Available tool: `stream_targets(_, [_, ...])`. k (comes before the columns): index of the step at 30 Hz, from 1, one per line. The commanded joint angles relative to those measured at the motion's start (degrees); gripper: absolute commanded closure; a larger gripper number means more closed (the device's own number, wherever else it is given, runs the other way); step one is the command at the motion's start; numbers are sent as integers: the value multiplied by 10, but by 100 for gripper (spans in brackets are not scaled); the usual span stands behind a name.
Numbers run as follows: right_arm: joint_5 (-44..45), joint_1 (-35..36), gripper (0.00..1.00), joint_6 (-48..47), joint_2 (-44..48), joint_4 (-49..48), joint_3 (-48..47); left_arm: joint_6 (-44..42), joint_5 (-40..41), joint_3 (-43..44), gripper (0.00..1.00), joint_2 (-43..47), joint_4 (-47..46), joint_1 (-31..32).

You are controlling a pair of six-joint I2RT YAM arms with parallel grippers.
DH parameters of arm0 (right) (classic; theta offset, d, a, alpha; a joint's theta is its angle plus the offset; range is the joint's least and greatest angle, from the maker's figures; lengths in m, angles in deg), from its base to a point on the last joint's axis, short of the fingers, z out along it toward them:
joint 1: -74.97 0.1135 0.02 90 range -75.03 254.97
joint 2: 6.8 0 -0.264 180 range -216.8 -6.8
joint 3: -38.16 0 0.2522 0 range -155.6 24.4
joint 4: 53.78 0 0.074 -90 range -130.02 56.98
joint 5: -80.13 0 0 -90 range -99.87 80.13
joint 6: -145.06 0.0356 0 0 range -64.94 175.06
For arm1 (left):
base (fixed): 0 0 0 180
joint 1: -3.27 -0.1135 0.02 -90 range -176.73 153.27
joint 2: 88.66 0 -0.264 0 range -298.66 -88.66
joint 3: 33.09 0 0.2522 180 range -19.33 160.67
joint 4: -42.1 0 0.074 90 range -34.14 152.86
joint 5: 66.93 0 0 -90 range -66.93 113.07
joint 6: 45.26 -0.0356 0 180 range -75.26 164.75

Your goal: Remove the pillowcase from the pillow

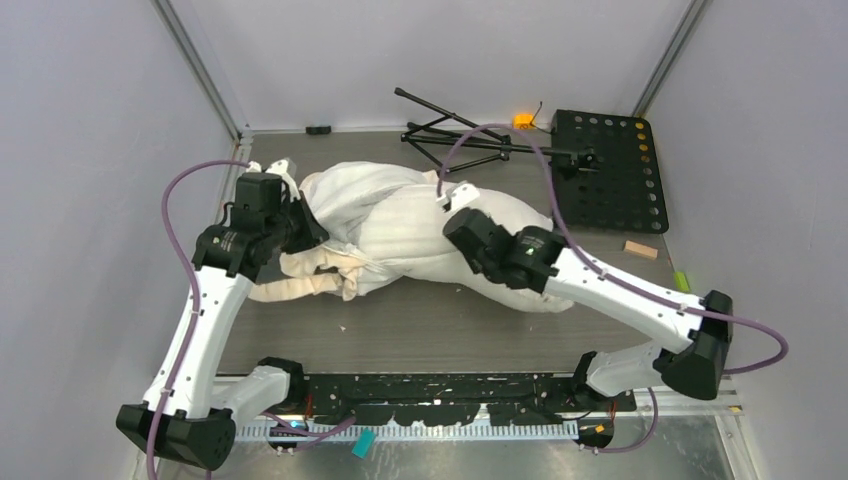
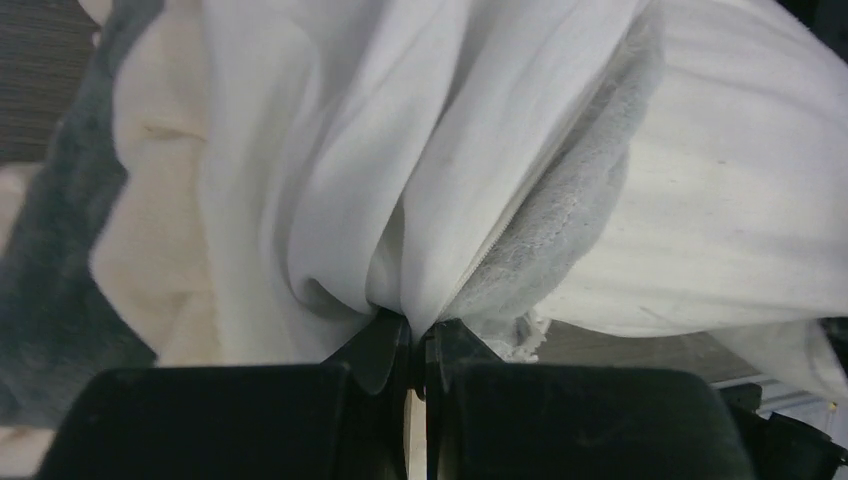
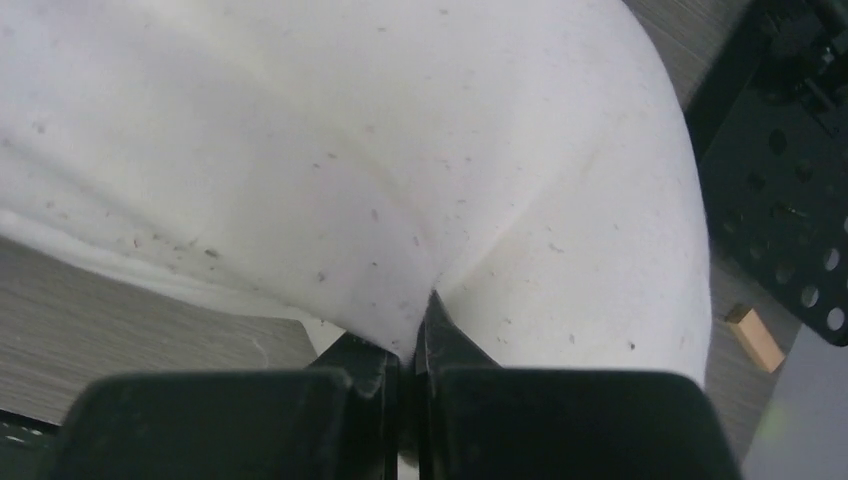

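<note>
The pillowcase lies bunched at the table's middle-left, its white striped inner side up and its cream frill trailing to the front left. The pillow, off-white with faint specks, sticks out of it to the right, partly under my right arm. My left gripper is shut on a fold of the pillowcase beside its zip edge and grey plush. My right gripper is shut on a pinch of the speckled pillow. The jaws of each are closed on fabric.
A folded black tripod lies at the back. A black perforated board sits at the back right and shows in the right wrist view. A small wooden block lies in front of it. An orange object sits by the back wall.
</note>
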Motion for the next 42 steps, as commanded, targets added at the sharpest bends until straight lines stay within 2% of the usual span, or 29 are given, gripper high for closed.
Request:
stream_targets(1, [17, -80, 100, 64, 87, 14, -19, -38, 163, -9, 100, 28, 21, -8])
stream_targets(4, [13, -119, 100, 88, 118, 32, -36, -51, 203, -8, 100, 17, 35, -19])
stream_targets(8, [23, -157, 100, 109, 143, 61, -64, -71, 216, 6, 100, -1, 37, -50])
stream_targets(11, [12, -169, 100, 113, 142, 73, -90, -83, 246, 49, 100, -19, 32, -53])
stream_targets(13, [-21, -170, 100, 112, 130, 75, -116, -85, 196, 93, 100, -33, 26, -53])
stream_targets(17, [-118, -174, 100, 110, 60, 101, -191, -48, -15, 151, 98, -65, 1, -52])
stream_targets(18, [-135, -175, 100, 110, 43, 102, -206, -34, -63, 158, 95, -72, -7, -51])
stream_targets(20, [-164, -180, 100, 113, 16, 100, -228, -16, -131, 171, 76, -83, -17, -50])
stream_targets(23, [-198, -198, 100, 117, -10, 92, -249, -8, -160, 190, 35, -83, -1, -49])
stream_targets(25, [-204, -209, 100, 117, -21, 91, -257, -1, -142, 202, 17, -68, 19, -49])
stream_targets(27, [-208, -218, 100, 116, -30, 90, -258, 16, -104, 214, 8, -46, 41, -50])
stream_targets(31, [-214, -233, 100, 117, -32, 77, -243, 88, 26, 211, 2, 22, 71, -50])
stream_targets(34, [-218, -241, 100, 120, -27, 65, -227, 154, 133, 182, 2, 84, 90, -49])
stream_targets(38, [-222, -247, 100, 120, -27, 59, -220, 254, 227, 162, 3, 120, 149, -49])
stream_targets(42, [-226, -250, 100, 119, -28, 54, -216, 328, 274, 165, 0, 112, 243, -50])
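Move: The left fingers still pinch the folded white cloth at the pillowcase opening; the bunched case centres about 5 cm ahead of them, 3 cm right and 8 cm below, its cream ruffle roughly 5 cm back, 3 cm left and 15 cm down. The right fingers still pinch the white pillow near its near side, its middle about 6 cm ahead, level sideways and 6 cm below; the wooden block lies some 34 cm right, 6 cm ahead. Keeping its pinch on the white pillow, the right hand draws it forward, right and up, away from the left hand, about 5 cm each way after cresting some 9 cm up, rolling its left side up about 20 degrees and turning clockwise before it settles. The left hand tugs the case a few centimetres left, swings forward, right and up, opens wide to let the cloth go, then climbs back and left clear of it, ending 13 cm higher and turned roughly 30 degrees counter-clockwise. ##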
